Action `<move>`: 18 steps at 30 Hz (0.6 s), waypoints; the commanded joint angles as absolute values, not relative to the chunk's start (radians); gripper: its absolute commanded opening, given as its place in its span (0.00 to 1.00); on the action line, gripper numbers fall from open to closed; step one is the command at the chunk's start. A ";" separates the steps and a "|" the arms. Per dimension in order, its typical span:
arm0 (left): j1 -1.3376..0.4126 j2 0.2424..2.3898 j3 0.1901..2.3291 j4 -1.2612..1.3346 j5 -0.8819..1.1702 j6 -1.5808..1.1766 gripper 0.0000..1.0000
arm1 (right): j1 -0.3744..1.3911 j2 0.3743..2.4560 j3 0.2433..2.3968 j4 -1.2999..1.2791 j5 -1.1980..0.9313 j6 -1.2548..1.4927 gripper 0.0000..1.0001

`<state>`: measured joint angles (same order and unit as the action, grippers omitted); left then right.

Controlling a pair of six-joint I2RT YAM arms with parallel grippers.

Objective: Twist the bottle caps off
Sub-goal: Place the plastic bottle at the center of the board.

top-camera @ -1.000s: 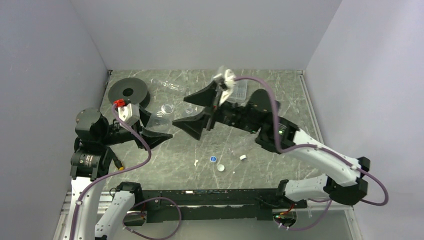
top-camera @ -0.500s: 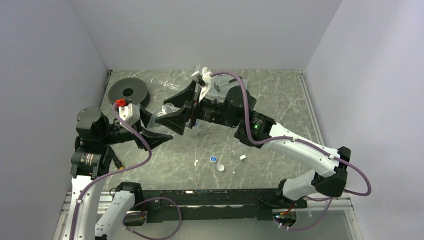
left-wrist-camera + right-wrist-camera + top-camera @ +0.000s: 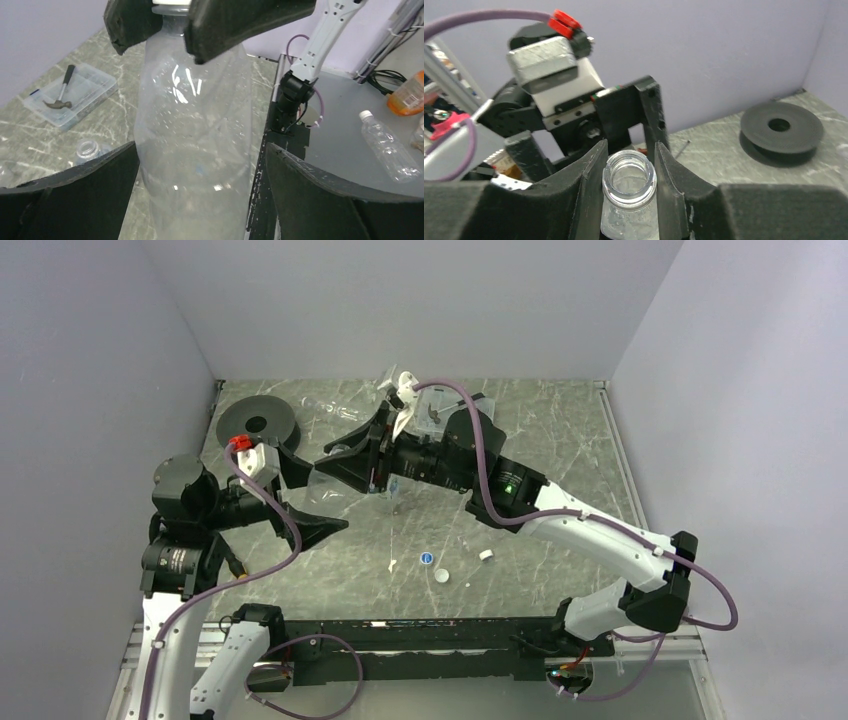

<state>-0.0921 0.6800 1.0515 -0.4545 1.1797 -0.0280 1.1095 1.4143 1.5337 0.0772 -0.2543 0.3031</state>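
Observation:
A clear uncapped bottle point(image 3: 323, 488) stands upright between my two grippers. In the left wrist view the bottle point(image 3: 195, 125) fills the middle. My left gripper point(image 3: 200, 150) is open, with its fingers on either side of the bottle's body and a gap at the right finger. It also shows in the top view point(image 3: 322, 496). My right gripper point(image 3: 342, 455) is shut on the bottle's neck. In the right wrist view its fingers clamp the neck just below the open mouth point(image 3: 629, 172). Three loose caps lie on the table: one showing blue point(image 3: 427, 559) and two white point(image 3: 441, 576) point(image 3: 485, 554).
A black spool point(image 3: 257, 423) lies at the back left, and another clear bottle point(image 3: 335, 410) lies beside it. An open bottle mouth point(image 3: 89, 148) and a clear tray with a hammer point(image 3: 70, 92) are behind. A capped bottle point(image 3: 387, 147) lies off the table.
My right gripper has moved left and down and shut on the bottle's neck. My left gripper's jaws have spread wider apart around the bottle's body.

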 commanded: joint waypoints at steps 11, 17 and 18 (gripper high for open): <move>-0.091 0.669 1.137 -0.569 0.955 0.056 0.99 | 0.962 1.333 1.620 -0.210 0.133 -0.072 0.04; -0.091 0.691 1.157 -0.590 0.950 0.054 0.99 | 0.897 1.394 1.557 -0.142 0.268 -0.135 0.04; -0.091 0.698 1.165 -0.602 0.951 0.061 0.99 | 0.880 1.405 1.546 -0.125 0.273 -0.131 0.04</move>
<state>-0.0921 0.6765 1.1118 -0.5716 0.9688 0.0414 0.9226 1.3693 1.5772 -0.1829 0.1612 -0.0689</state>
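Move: The centre of the board, where the uncapped plastic bottle is to go, lies about 29 cm ahead of the right hand, 14 cm to its right and some 43 cm below. The labelled bottle stands about 20 cm ahead and 4 cm right of that hand, 35 cm lower; the blue cap lies 6 cm ahead, 14 cm right and 43 cm down. From the left hand, the board's centre is roughly 30 cm ahead, 15 cm right and 34 cm below. The uncapped plastic bottle, still pinched at its neck by the right fingers, is carried clear of the left hand's already open fingers, about 14 cm forward and 10 cm right towards the board's centre, sinking only slightly as the right hand swings some 35 degrees clockwise. The left hand, staying wide open, eases about 3 cm forward and left. ##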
